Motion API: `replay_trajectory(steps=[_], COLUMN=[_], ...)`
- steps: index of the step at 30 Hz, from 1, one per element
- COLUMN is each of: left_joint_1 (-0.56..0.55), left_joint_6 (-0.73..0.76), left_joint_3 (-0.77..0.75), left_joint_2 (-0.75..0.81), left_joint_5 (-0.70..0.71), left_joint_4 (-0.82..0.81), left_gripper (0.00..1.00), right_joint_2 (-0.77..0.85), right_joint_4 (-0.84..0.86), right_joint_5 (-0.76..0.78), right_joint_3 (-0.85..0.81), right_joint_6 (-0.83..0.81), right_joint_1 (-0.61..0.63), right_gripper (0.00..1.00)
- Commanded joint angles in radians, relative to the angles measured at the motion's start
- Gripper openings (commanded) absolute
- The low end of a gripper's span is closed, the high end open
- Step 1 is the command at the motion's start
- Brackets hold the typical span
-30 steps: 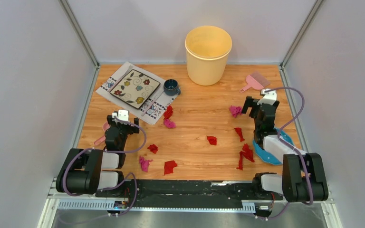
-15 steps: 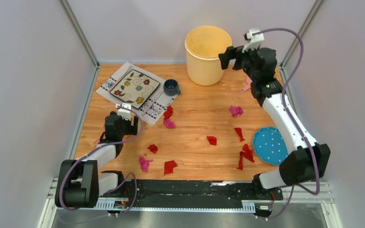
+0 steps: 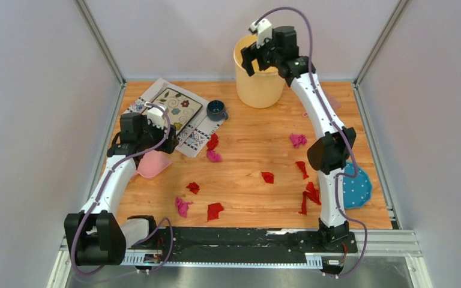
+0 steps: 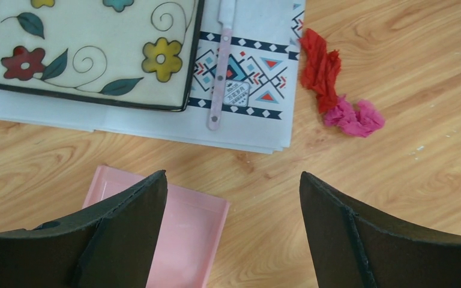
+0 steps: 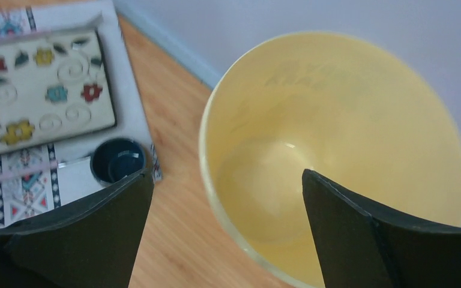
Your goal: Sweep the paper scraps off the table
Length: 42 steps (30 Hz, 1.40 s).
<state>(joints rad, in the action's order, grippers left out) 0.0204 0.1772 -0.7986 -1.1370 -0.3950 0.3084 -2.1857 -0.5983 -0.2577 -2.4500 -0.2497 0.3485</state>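
Several red and magenta paper scraps lie on the table [image 3: 246,150]: a magenta one [image 3: 298,140] and red ones [image 3: 310,195] on the right, a red one [image 3: 267,177] in the middle, more [image 3: 215,210] near the front. By the placemat corner lie a red scrap [image 4: 320,69] and a magenta one [image 4: 355,117]. My left gripper [image 3: 147,144] hangs open over the pink dustpan [image 4: 186,234], holding nothing. The right gripper [image 3: 258,60] is open and empty, raised above the near rim of the yellow bucket [image 5: 336,150].
A white patterned placemat [image 3: 192,141] at the back left carries a floral plate [image 3: 174,105] and a pink utensil [image 4: 222,66]. A dark blue cup [image 3: 216,109] stands on its corner. A blue dotted plate [image 3: 360,186] lies front right. A pink brush handle [image 3: 305,113] peeks from behind the right arm.
The right arm rose from the front right and swung back to above the bucket. The left arm rose a little and turned above the dustpan. Both grippers stayed open.
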Motion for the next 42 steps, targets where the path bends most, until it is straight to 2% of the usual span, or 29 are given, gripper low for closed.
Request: replay_trajectory(steps=[1,6,8,17,24,27,28,30,31,32,35,42], left_joint_1=[0.004,0.004,0.004,0.004,0.006,0.004,0.006,0.006,0.004,0.003,0.006,0.004], left_joint_6=[-0.002,0.001,0.010,0.021,0.016,0.013,0.013,0.013,0.019,0.019,0.027,0.034], left_joint_3=[-0.091,-0.093,-0.085,-0.083,-0.068,-0.068,-0.070,-0.070,-0.068,-0.064,-0.059,-0.063], left_joint_2=[0.003,0.003,0.003,0.008,0.008,0.003,0.002,0.002,0.000,0.002,-0.001,0.014], left_joint_5=[-0.065,-0.047,-0.057,-0.064,-0.051,-0.038,-0.038,-0.038,-0.035,-0.031,-0.025,-0.042], left_joint_4=[0.165,0.172,0.175,0.186,0.175,0.173,0.173,0.170,0.166,0.163,0.161,0.178], left_gripper=[0.88,0.88,0.88,0.88,0.87,0.87,0.87,0.87,0.87,0.87,0.87,0.87], right_joint_2=[-0.028,-0.135,-0.151,-0.123,-0.155,-0.149,-0.138,-0.129,-0.120,-0.111,-0.065,0.081], right_joint_4=[-0.123,-0.147,-0.130,-0.057,-0.118,-0.169,-0.176,-0.193,-0.193,-0.178,-0.179,-0.253], right_joint_5=[0.007,0.311,0.350,0.295,0.242,0.233,0.230,0.244,0.294,0.325,0.310,0.134], right_joint_3=[0.017,-0.071,-0.084,-0.073,-0.078,-0.066,-0.060,-0.047,-0.031,-0.018,0.020,0.080], right_joint_6=[-0.213,-0.365,-0.381,-0.398,-0.376,-0.393,-0.396,-0.408,-0.413,-0.410,-0.413,-0.350], right_joint_1=[0.084,0.138,0.144,0.141,0.122,0.124,0.122,0.124,0.129,0.130,0.135,0.147], right_gripper=[1.00,1.00,1.00,1.00,1.00,0.87,0.70,0.44,0.15,0.00,0.00,0.00])
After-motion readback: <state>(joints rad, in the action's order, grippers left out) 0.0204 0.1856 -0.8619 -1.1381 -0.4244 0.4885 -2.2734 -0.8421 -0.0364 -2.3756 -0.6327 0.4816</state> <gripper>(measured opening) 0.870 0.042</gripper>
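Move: The yellow bin's middle lies about 6 cm ahead of the right hand, 5 cm to its right and some 22 cm below; its rim stands roughly 11 cm beneath the fingers. The mug is about 14 cm left and 2 cm back, low on the table, and the pink brush some 30 cm right, 2 cm ahead. From the left hand, the bin's middle is around 29 cm ahead, 38 cm right and slightly lower. The right fingers close on the wall of the yellow bin at its near-left rim, one finger inside and one outside. To get there the open hand drops about 10 cm, swings left then partly back right, and rolls its left side down some 30 degrees; once shut, it pulls the rim back and down towards the robot. The left hand eases back a little, still open by the dustpan. ##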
